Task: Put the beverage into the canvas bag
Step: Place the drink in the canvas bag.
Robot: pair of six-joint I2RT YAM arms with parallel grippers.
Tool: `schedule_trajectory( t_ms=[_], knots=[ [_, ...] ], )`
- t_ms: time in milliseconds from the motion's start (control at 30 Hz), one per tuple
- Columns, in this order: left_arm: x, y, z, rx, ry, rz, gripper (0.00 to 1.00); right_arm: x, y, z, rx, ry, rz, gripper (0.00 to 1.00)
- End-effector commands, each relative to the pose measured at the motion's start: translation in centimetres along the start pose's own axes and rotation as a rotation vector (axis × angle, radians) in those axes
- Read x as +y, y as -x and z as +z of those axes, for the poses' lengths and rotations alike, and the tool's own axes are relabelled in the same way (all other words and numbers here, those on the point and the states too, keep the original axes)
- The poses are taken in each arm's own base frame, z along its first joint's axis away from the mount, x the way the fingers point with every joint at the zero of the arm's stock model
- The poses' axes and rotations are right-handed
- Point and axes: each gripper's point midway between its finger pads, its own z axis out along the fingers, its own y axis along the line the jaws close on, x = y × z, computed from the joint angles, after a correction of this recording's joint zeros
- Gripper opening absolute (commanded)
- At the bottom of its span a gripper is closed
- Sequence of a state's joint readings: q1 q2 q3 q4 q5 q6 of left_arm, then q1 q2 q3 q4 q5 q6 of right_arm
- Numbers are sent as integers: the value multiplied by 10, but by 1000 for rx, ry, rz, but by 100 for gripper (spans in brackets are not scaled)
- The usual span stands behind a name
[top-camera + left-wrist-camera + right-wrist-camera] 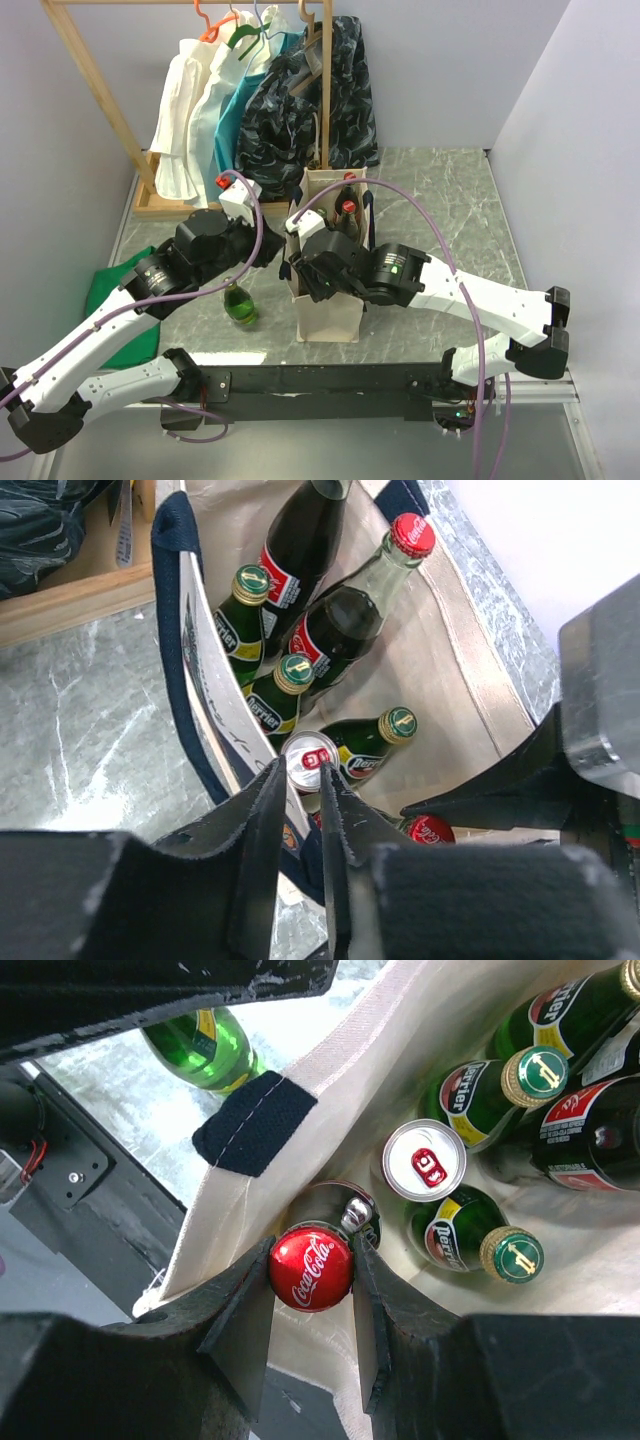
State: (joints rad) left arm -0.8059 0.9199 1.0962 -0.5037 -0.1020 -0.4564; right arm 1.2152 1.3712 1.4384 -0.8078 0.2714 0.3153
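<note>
The cream canvas bag (330,322) with navy trim stands upright mid-table, its mouth open (330,1070). My right gripper (311,1260) reaches into its near corner, shut on the red cap of a Coca-Cola bottle (311,1268) that stands inside against the bag wall. That cap (431,830) also shows in the left wrist view. At the bag's left rim, my left gripper (303,772) has its fingers narrowly parted, with the rim's edge (215,715) running into the gap. In the top view the left gripper (284,243) meets the bag from the left and the right gripper (312,275) from the right.
Several green Perrier bottles (283,688), two more cola bottles (345,615) and a silver can (424,1160) are in the bag. A green bottle (239,304) stands on the table left of it. A clothes rack (250,100) fills the back left; a green cloth (120,300) lies at left.
</note>
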Motion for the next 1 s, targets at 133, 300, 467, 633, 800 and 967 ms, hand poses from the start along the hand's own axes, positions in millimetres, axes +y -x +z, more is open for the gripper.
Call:
schedule_trajectory(
  t_ms=[133, 300, 467, 633, 800, 967],
  knots=[
    [-3, 27, -4, -90, 2, 4, 37, 19, 35, -9, -126, 91, 66, 0],
    [-2, 28, -3, -96, 9, 12, 43, 21, 28, -3, -94, 96, 62, 0],
    [-1, 27, -1, -94, 15, 16, 47, 22, 22, 2, -65, 100, 62, 0],
    [2, 26, -1, -96, 24, 20, 49, 23, 17, 5, -43, 99, 58, 0],
    [5, 27, -3, -105, 37, 19, 51, 22, 12, 9, -26, 93, 63, 0],
    [8, 26, -4, -107, 49, 18, 53, 21, 10, 11, -15, 86, 65, 0]
  ],
)
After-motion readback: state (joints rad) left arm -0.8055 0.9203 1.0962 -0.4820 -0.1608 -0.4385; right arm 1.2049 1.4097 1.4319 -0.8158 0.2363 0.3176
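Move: The right hand holds the Coca-Cola bottle by its red cap over the canvas bag's near end, whose free floor lies about 1 cm ahead and some 21 cm below, level sideways. From that hand the silver can stands about 7 cm ahead and 1 cm right, and the slanted green bottle 7 cm ahead and 6 cm right, both roughly 15 cm lower. The left hand, empty, has the bag's left rim some 2 cm ahead, 4 cm right and 5 cm below. The right hand keeps its grip on the cap and eases the bottle almost straight down into the bag's near end, at an even, slow pace for about 2 cm, tilting only slightly, just short of the silver can and the slanted green bottle. Meanwhile the left hand stays nearly in place above the left rim, drifting barely 1 cm forward and to its left, and spreads its fingers from a quarter to about half open, so that they come to stand on either side of the rim in its own view. ##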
